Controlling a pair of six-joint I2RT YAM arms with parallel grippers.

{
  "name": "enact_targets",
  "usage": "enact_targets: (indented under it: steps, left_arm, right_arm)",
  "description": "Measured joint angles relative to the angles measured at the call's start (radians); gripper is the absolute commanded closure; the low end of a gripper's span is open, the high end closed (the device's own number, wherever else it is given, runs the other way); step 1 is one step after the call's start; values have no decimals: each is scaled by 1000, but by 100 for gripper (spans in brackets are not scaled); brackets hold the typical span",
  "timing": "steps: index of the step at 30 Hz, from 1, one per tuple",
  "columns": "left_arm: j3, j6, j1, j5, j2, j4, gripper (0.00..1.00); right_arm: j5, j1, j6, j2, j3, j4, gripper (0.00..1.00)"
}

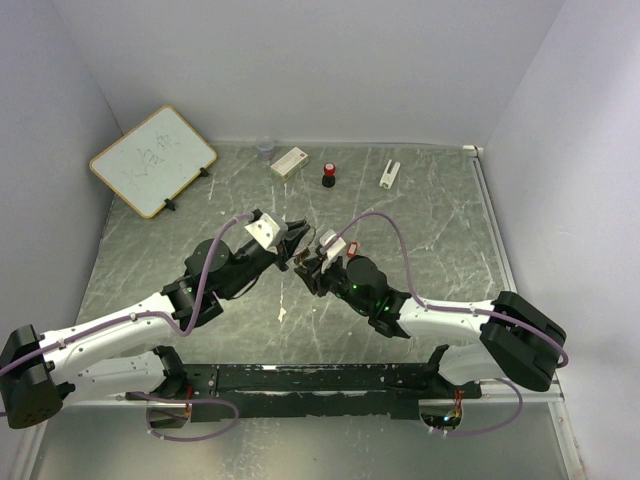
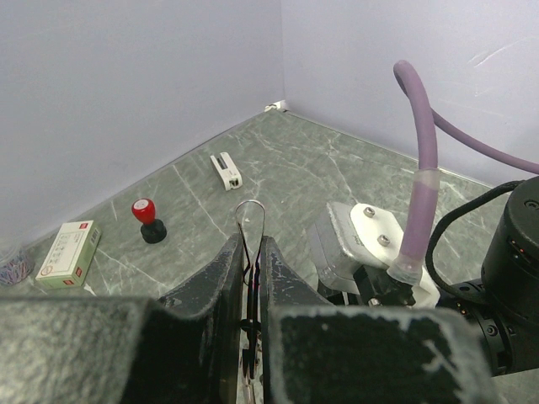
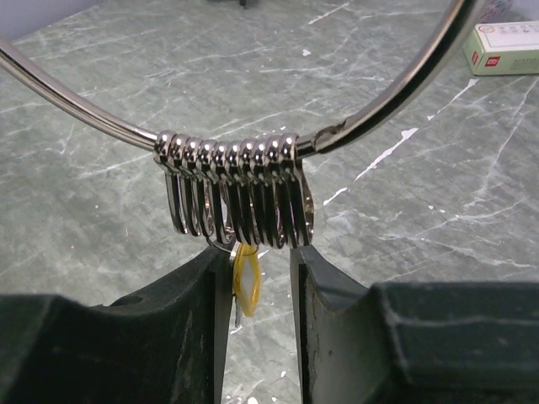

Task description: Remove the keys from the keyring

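Observation:
Both grippers meet above the middle of the table. My left gripper (image 1: 297,238) is shut on the keyring (image 2: 250,210), whose thin silver wire loop sticks up between the fingertips (image 2: 232,252). In the right wrist view the keyring (image 3: 76,105) arcs across the top and carries a row of several silver clips (image 3: 236,189). A key with a yellow plastic head (image 3: 245,282) hangs from them between the jaws of my right gripper (image 3: 257,252). The jaws stand open around it. The key lies against the left finger, with a gap to the right one.
A whiteboard (image 1: 152,160) leans at the back left. Along the back edge stand a small clear cup (image 1: 265,149), a white box (image 1: 289,161), a red-topped black knob (image 1: 329,175) and a small white object (image 1: 389,173). Walls close in the table on three sides.

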Motion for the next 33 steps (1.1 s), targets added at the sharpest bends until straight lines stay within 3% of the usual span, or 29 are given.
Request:
enact_targets:
  steps: [17, 21, 25, 33]
  left_arm:
    - [0, -8, 0, 1, 0, 14, 93]
    - [0, -8, 0, 1, 0, 14, 93]
    - [0, -8, 0, 1, 0, 14, 93]
    - [0, -9, 0, 0, 0, 14, 92]
  right_arm:
    - [20, 5, -12, 20, 1, 56, 70]
    - [28, 5, -14, 35, 5, 55, 90]
    - [32, 5, -15, 40, 6, 55, 100]
    - [44, 6, -18, 40, 6, 53, 100]
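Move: The yellow key tag, hanging from the keyring, is almost between the right hand's parted fingers: about 1 cm ahead and 1 cm to the left, level with them. The row of clips it hangs from is about 4 cm above the tag and just as far ahead and left. The red key tag lies on the table roughly 10 cm ahead, 11 cm to the right and 15 cm below. From the left hand, which holds the ring up, the yellow tag is some 14 cm below and 1 cm back, level sideways. The right hand lifts about 1 cm around the dangling yellow key tag, with the fingers still about a third open, then sinks back to its starting height while creeping forward towards the tag, not quite 1 cm in all. Once it is down again the fingers close nearly shut and pinch the tag between their tips below the clips, while the left hand keeps its grip on the ring and hardly stirs. ##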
